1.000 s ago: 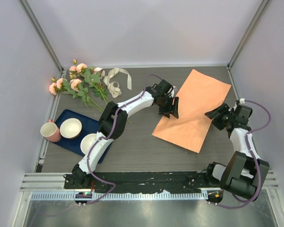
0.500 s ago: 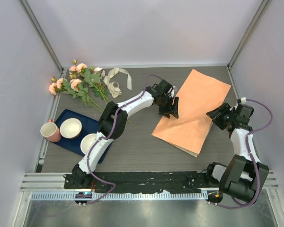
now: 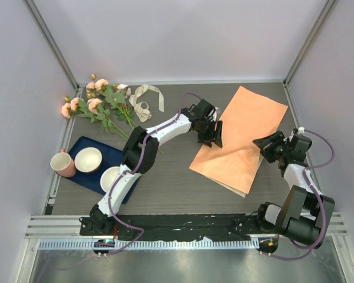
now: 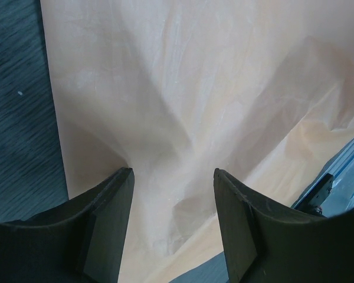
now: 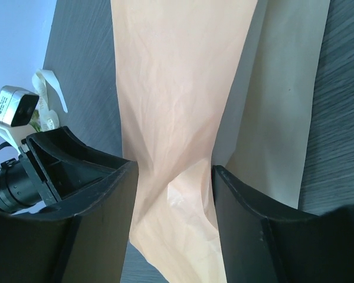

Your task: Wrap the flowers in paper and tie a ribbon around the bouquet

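Observation:
The orange paper point(image 3: 248, 121) lies flat at the table's right half. My left gripper point(image 3: 212, 137) stands open over its left edge, fingers either side of a crease point(image 4: 173, 171). My right gripper point(image 3: 264, 146) is open at the paper's right edge, and a raised, buckled fold of paper point(image 5: 171, 76) runs between its fingers point(image 5: 174, 165). The cream face point(image 5: 283, 118) shows beside that fold and as a strip along the near edge point(image 3: 239, 187). The pink flowers point(image 3: 100, 103) and the curled cream ribbon point(image 3: 144, 100) lie at the back left, away from both grippers.
A dark blue tray point(image 3: 109, 152) at the front left holds two cream bowls point(image 3: 88, 159) point(image 3: 110, 177). A pink mug point(image 3: 63, 164) sits at its left edge. The frame's slanted posts point(image 3: 53, 47) point(image 3: 307, 41) rise at the back corners.
My right gripper has barely moved. The paper's right edge has lifted and buckled, and a cream strip has appeared along its near edge. The left arm has stayed still.

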`<state>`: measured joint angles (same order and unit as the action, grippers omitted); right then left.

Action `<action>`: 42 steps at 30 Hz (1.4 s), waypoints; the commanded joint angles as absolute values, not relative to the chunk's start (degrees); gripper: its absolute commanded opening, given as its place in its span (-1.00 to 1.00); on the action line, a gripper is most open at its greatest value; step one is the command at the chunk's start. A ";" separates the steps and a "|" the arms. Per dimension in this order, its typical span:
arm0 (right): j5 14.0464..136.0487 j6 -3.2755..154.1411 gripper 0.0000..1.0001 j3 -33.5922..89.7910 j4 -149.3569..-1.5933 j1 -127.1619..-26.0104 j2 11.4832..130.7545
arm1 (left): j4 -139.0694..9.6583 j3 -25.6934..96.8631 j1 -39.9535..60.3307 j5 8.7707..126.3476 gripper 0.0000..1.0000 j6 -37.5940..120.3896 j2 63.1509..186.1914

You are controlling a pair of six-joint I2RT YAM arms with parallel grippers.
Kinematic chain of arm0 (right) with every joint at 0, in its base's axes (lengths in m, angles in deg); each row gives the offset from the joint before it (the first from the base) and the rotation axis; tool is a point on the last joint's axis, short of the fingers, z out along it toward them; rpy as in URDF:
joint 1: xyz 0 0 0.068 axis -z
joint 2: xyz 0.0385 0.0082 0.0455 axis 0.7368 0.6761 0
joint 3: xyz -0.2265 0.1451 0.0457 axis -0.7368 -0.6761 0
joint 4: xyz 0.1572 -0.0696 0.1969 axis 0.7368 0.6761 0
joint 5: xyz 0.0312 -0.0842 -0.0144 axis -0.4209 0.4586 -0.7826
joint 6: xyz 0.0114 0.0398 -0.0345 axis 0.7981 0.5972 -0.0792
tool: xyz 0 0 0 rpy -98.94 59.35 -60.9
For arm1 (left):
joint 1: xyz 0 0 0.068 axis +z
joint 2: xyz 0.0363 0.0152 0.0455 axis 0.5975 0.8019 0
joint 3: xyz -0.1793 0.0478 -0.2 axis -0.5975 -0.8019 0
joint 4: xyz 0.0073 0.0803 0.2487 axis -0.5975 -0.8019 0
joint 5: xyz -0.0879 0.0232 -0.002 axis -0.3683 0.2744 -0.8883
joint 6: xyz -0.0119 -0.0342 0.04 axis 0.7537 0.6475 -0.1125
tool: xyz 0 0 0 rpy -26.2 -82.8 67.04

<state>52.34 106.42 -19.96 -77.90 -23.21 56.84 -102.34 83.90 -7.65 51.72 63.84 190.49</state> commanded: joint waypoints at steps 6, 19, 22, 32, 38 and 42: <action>56.57 106.24 -0.80 -20.56 -81.62 -22.94 56.22 | -103.19 81.36 -8.31 51.13 0.24 62.87 189.72; 82.50 91.39 -0.99 6.83 -43.14 -32.85 49.88 | -98.90 76.90 -9.19 55.61 0.51 64.88 176.20; 88.56 90.15 -0.99 14.39 -40.83 -39.71 53.13 | -95.64 72.16 -8.40 56.22 0.53 65.76 171.54; 103.60 87.60 -0.99 40.42 -29.93 -63.09 78.35 | -85.27 51.58 -1.28 59.29 0.84 69.46 148.25; 106.67 93.30 -0.99 55.89 -26.16 -70.66 92.31 | -82.28 43.76 0.56 58.77 0.93 67.97 139.27; 108.09 95.68 -0.94 62.67 -24.31 -71.98 95.85 | -74.75 39.19 -0.39 53.77 0.99 65.42 135.23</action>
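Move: The upturned right edge of the orange paper's top layer lies practically between the right hand's open fingers, at most 1 cm ahead and 1 cm below. The ribbon is some 42 cm to that hand's left and 16 cm farther out. The left hand sits open, low over the paper; from it the same edge is about 17 cm right and 3 cm back, the ribbon about 25 cm left and 12 cm ahead, and the flower stem ends some 21 cm left and 6 cm back. Dipping about 1 cm, the right hand shuts on the paper's raised edge, drifts a few centimetres right, then sweeps it up and across to the left and forward, sinking slightly late on; it ends 16 cm left, 13 cm forward and 11 cm higher, its left side rolled down some 45 degrees. The left hand comes off the paper, rising about 20 cm and then also going left while its fingers open wide. ##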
